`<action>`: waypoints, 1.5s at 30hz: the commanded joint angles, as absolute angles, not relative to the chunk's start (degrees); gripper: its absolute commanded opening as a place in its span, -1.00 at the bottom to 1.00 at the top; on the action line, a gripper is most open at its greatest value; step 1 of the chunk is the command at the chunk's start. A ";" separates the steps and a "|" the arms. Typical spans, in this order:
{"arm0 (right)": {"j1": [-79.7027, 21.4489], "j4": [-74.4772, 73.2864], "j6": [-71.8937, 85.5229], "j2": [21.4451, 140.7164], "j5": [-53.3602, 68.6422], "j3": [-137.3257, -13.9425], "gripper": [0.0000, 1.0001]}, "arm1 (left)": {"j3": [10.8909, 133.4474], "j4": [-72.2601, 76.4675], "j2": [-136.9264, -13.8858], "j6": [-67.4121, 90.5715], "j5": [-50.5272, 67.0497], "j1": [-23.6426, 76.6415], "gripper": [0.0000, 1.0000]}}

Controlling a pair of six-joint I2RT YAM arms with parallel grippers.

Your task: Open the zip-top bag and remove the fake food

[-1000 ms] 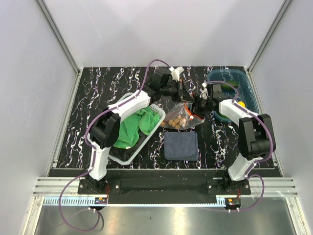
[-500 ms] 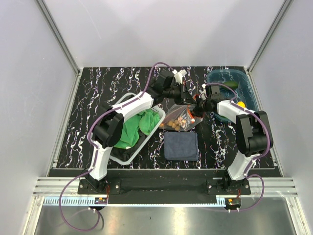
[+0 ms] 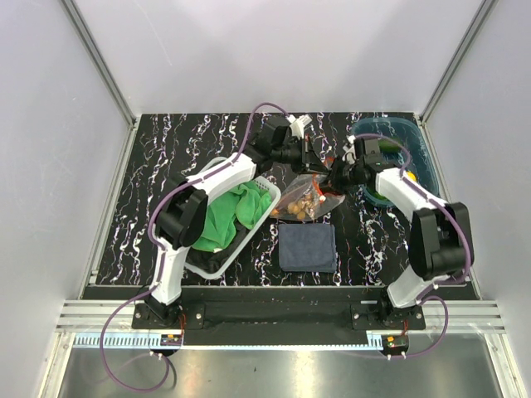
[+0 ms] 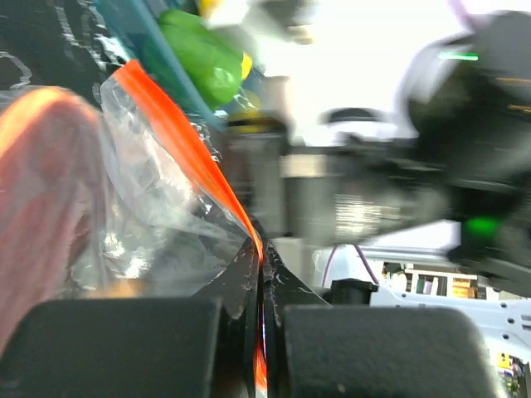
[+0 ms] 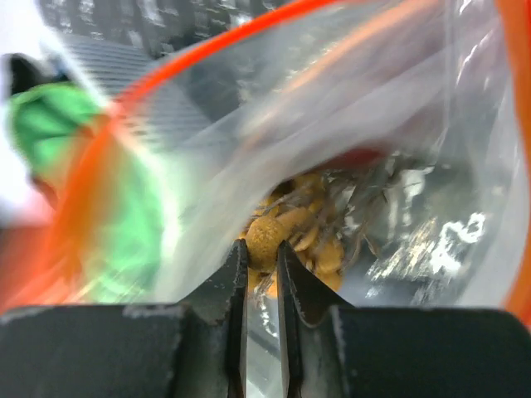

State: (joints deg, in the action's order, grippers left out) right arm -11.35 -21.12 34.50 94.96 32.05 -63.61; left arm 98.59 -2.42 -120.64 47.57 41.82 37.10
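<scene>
The zip-top bag (image 3: 305,197) hangs lifted above the table centre, its mouth spread wide. My left gripper (image 4: 263,265) is shut on its orange-red zip strip (image 4: 178,137) at one corner. In the right wrist view my right gripper (image 5: 261,249) reaches inside the bag, its jaws closed in front of the brown ball cluster (image 5: 303,220), the fake food still in the bag. From above, both grippers meet at the bag's far edge, left gripper (image 3: 319,164) and right gripper (image 3: 333,176). A green fake food piece (image 4: 203,58) and a yellow one (image 3: 409,176) lie in the blue tray.
The translucent blue tray (image 3: 417,143) stands at the back right. A white basket (image 3: 217,264) with a green cloth (image 3: 222,217) sits at the left. A dark blue cloth (image 3: 307,246) lies flat in front of the bag.
My right gripper has closed its jaws in the bag's mouth. The left gripper keeps its hold on the zip strip.
</scene>
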 commanded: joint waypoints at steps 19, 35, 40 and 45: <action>-12.04 -31.56 32.87 79.72 31.88 -76.65 -0.93 | 97.20 -1.58 -116.28 44.47 43.33 34.81 -1.00; -12.39 -38.93 27.34 73.74 16.54 -79.87 -0.93 | 93.35 1.32 -115.14 47.20 44.39 34.89 -1.00; -10.81 -43.75 25.23 74.97 8.45 -87.44 -0.93 | 92.37 0.18 -114.17 44.12 44.03 34.89 -1.00; -6.25 -46.49 23.73 77.78 3.79 -94.65 -0.92 | 94.92 -4.04 -114.43 41.31 44.12 34.89 -1.00</action>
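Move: My right hand is inside the open bag with the cluster of small brown balls already gripped. The blue bin it is bound for lies about 18 cm to its right, 6 cm farther out and roughly 8 cm lower. The green pepper in that bin is some 15 cm right and 3 cm back, and the bag's middle about 5 cm left and 5 cm back. From my left hand, holding the bag's orange edge, the bin is about 23 cm right, 4 cm ahead and 17 cm below. I lift the cluster out of the bag mouth with my right hand, rising about 13 cm, dipping slightly while drawing back some 4 cm, then climbing again, forward and rightward, to end 20 cm higher. The grip stays shut while the wrist swings the fingers round to point more forward, about 30 degrees. My left hand keeps pinching the orange edge, rising a little, then easing back down and slightly left. ##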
